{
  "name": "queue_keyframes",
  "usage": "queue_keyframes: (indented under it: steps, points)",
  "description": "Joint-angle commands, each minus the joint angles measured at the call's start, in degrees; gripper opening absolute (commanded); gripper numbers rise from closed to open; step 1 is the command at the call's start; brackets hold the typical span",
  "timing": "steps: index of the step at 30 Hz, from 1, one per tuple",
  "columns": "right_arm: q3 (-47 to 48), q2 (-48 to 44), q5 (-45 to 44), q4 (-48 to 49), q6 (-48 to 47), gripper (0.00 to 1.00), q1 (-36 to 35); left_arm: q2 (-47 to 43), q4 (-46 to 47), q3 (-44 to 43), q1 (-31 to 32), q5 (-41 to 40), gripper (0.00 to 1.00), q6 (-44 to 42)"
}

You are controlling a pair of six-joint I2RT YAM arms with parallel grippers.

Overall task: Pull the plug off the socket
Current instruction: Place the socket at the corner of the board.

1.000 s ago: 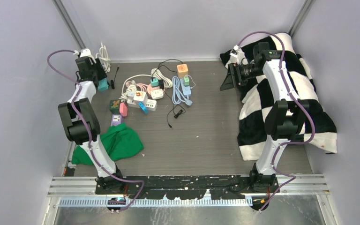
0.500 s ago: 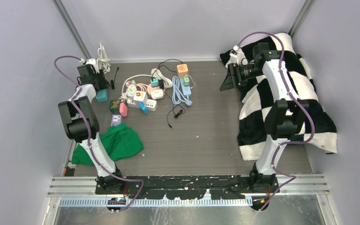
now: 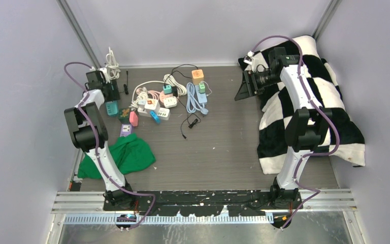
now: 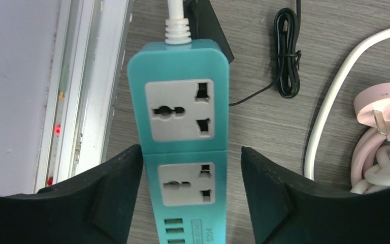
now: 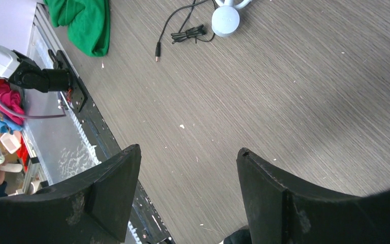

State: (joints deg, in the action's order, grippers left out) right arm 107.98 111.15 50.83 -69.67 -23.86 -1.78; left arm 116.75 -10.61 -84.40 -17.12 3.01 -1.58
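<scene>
A teal power strip lies flat on the table at the left edge, also visible from above. Its two grey sockets hold no plug. My left gripper is open and straddles the strip, with a gap showing at the right finger. From above, the left gripper hangs just behind the strip. A loose pink plug lies to the right. Several plugs and adaptors sit in a pile of strips at mid-table. My right gripper is open over bare table, far right.
A green cloth lies at the near left. A black-and-white checked cloth covers the right side. A black cable trails from the pile. A metal rail runs along the table's left edge beside the strip, with a bundled black cord nearby.
The left gripper carried the teal strip down and towards the near side, set it on the table and opened off it. The right arm barely moved.
</scene>
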Motion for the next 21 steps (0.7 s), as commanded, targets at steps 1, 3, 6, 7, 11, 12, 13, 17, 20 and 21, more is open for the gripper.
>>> queue_keyframes:
  steps: [1, 3, 6, 7, 11, 12, 13, 17, 20, 21]
  points:
    - [0.22, -0.75, 0.32, -0.47, -0.81, 0.74, 0.13, -1.25, -4.73, -3.65, -0.13, -1.21, 0.76, 1.31]
    - [0.21, -0.77, 0.41, -0.47, -0.84, 0.74, 0.05, -2.52, -5.54, -4.13, -0.12, -1.23, 0.85, 3.08]
    - [0.37, -0.74, 0.63, -0.47, -0.80, 0.74, -0.06, -5.03, -6.28, -4.04, -0.14, -1.05, 0.89, 3.84]
    - [0.36, -0.76, 0.67, -0.47, -0.80, 0.74, -0.06, -5.86, -6.50, -3.94, -0.17, -0.90, 0.91, 4.04]
    - [0.24, -0.98, 1.06, -0.47, -0.89, 0.74, -0.24, -9.14, -7.63, -3.22, -0.15, 0.05, 0.93, 4.39]
    - [0.25, -0.90, 1.17, -0.47, -0.89, 0.74, -0.28, -10.01, -7.84, -3.03, -0.11, 0.30, 0.93, 4.40]
    - [0.24, -0.98, 1.27, -0.49, -0.92, 0.74, -0.25, -10.84, -8.03, -2.51, -0.17, 0.53, 0.93, 4.40]
    - [0.17, -1.00, 1.70, -0.47, -0.92, 0.74, -0.42, -14.33, -8.42, -0.80, -0.15, 1.28, 0.93, 4.64]
    - [0.07, -1.05, 2.06, -0.39, -0.85, 0.74, -0.58, -17.31, -8.41, 0.92, -0.13, 2.16, 0.93, 5.28]
    - [0.04, -1.11, 2.14, -0.38, -0.85, 0.74, -0.61, -18.05, -8.45, 1.39, -0.15, 2.66, 0.93, 5.54]
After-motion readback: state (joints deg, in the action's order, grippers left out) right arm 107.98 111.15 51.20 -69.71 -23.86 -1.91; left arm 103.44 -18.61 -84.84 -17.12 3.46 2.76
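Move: The socket lies loosely between the left hand's opening fingers, its middle about 2 cm back and 1 cm lower. From this hand a black adapter stands some 8 cm ahead and 3 cm right, a black cable bundle about 6 cm ahead and 9 cm right, and a green box about 11 cm back and 8 cm right. From the right hand the socket is roughly 78 cm left, 11 cm ahead and 15 cm lower. The left hand spreads its fingers clear of the socket, then rises about 10 cm, drawing back slightly. ##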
